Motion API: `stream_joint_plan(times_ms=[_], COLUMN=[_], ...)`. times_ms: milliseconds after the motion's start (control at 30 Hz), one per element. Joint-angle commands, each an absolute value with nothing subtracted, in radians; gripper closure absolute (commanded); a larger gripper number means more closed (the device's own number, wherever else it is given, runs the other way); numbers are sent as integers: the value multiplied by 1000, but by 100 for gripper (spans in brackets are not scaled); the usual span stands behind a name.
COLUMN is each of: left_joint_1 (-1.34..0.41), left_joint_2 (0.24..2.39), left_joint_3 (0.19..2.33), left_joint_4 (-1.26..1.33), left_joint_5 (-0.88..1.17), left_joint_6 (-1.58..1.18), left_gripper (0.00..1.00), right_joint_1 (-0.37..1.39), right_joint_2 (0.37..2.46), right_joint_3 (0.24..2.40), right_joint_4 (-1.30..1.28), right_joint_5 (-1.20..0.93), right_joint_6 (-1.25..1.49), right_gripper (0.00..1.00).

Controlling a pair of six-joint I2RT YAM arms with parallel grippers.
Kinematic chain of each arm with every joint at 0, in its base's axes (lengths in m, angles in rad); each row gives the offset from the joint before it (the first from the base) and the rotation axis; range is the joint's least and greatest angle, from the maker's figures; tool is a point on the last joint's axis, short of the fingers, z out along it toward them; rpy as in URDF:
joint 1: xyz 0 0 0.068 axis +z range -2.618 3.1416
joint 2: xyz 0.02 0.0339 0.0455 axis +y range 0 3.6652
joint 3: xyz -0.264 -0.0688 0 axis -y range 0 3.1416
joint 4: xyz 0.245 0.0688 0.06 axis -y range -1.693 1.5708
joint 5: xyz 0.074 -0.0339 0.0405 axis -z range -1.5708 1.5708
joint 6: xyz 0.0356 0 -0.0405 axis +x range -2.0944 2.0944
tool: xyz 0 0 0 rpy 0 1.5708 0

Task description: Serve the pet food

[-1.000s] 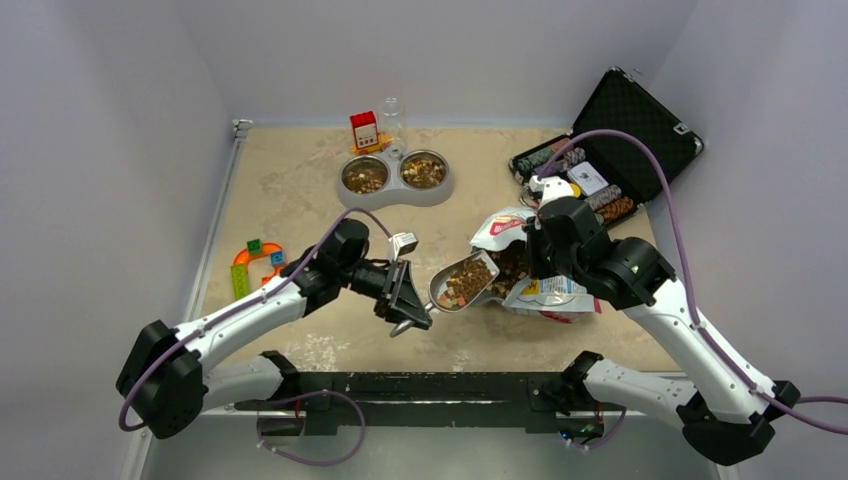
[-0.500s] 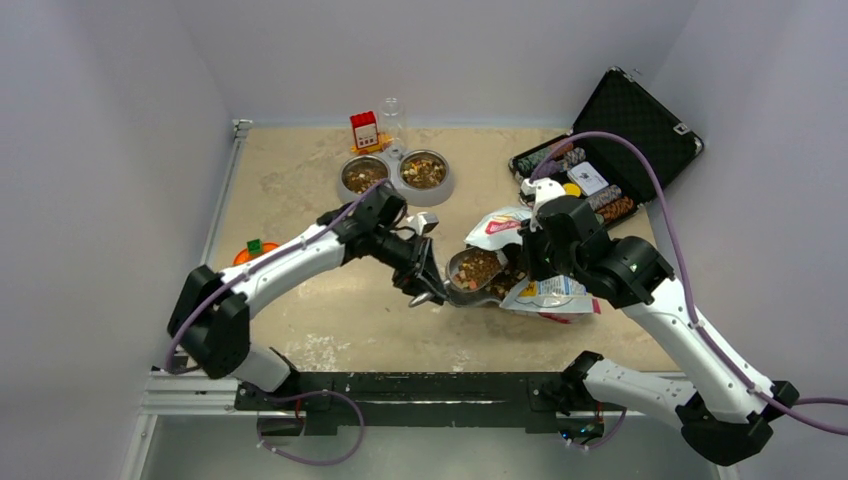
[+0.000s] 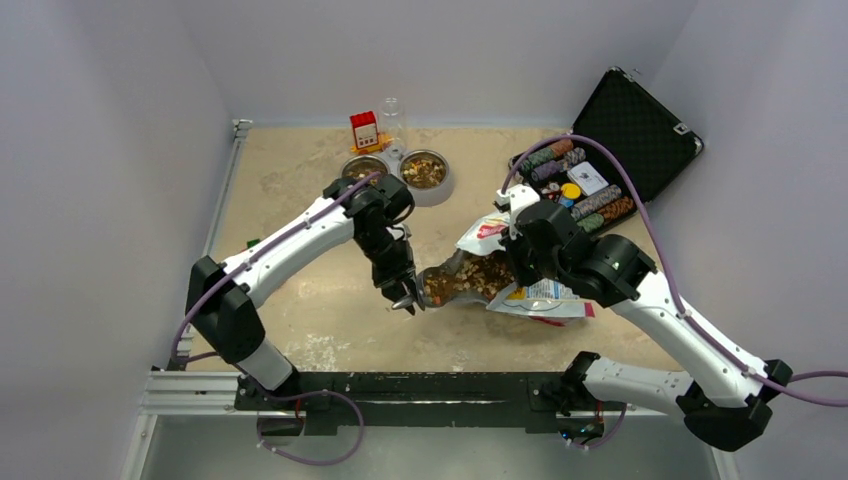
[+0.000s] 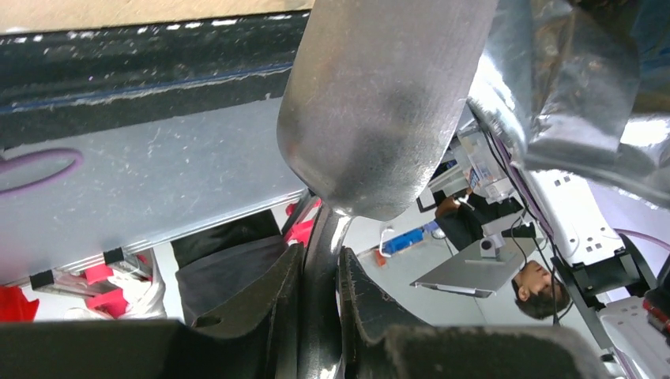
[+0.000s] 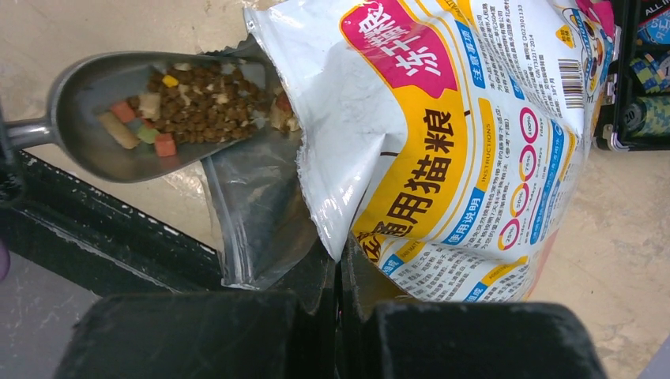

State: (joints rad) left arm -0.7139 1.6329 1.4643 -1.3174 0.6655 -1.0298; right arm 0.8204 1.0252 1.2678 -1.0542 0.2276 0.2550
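The metal scoop [image 3: 448, 284] lies nearly level at mid-table, its open end inside the mouth of the white-and-yellow bag [image 3: 535, 296]. Brown pet food [image 5: 201, 103] with a few coloured bits fills the scoop's [image 5: 95, 146] front half. My left gripper [image 3: 406, 298] is shut on the scoop's handle [image 4: 322, 272], with the scoop's underside [image 4: 371, 103] just above the left gripper [image 4: 320, 257]. My right gripper [image 5: 340, 264] is shut on the bag's [image 5: 442, 142] torn top edge and holds the mouth open. The right gripper [image 3: 520, 258] is over the bag.
A grey double bowl [image 3: 437, 193] with pet food in both cups stands at the back centre, partly behind my left arm. A red box [image 3: 365, 130] and a clear glass [image 3: 391, 112] sit behind it. An open black case of poker chips [image 3: 600, 160] is at the back right.
My left arm has swung its elbow toward the back and turned the scoop, whose handle moved away from the front edge. The bag and right gripper shifted slightly left.
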Motion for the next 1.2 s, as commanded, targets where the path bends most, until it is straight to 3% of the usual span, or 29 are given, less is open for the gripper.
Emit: stream_joint_plan(times_ms=[0,400,600,700,867,967,1167], left_joint_1=[-715,-798,-831,-828,-827,-822,-806], left_joint_2=[1597,1967,2086,2093,1996,1914,1740], left_joint_3=[1466,1730,1693,1667,1481,1421,1245], left_joint_4=[-1410,-1249,-986,-823,-343,-241,180], left_joint_5=[620,708,768,812,945,1012,1117], left_joint_6=[-1078,-1111,-1090,-998,-959,-942,-1150], left_gripper=[100,100,100,100,100,100,100], right_joint_1=[836,842,839,839,834,824,813], right_joint_2=[983,1028,992,992,988,974,938], right_joint_3=[1294,1353,1345,1335,1334,1328,1285], right_joint_4=[-874,-854,-815,-821,-849,-865,-896], right_joint_5=[190,148,84,87,121,157,226], right_joint_6=[297,299,327,336,345,345,340], right_gripper=[100,100,100,100,100,100,100])
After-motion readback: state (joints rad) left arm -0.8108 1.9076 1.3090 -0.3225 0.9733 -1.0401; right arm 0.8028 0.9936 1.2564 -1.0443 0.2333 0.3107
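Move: The open mouth of the pet food bag lies about 14 cm to the right of the left hand, some 3 cm ahead and 8 cm below; that hand already holds the loaded scoop by its handle. The right hand still pinches the bag's edge, with the mouth about 6 cm to its left, level fore and aft and 5 cm below. From the left hand, the right food bowl stands some 27 cm ahead and 2 cm right, the left bowl 26 cm ahead and 11 cm left, both about 15 cm below. Into the bag's mouth goes the scoop: after a slight lift to the left, the left hand drives it right about 12 cm, down and a little forward. Near the end the hand swings its fingers from steeply down to pointing right, some 35 degrees, and rises about 3 cm, keeping its grip. The right hand keeps pinching the edge, all but still. ##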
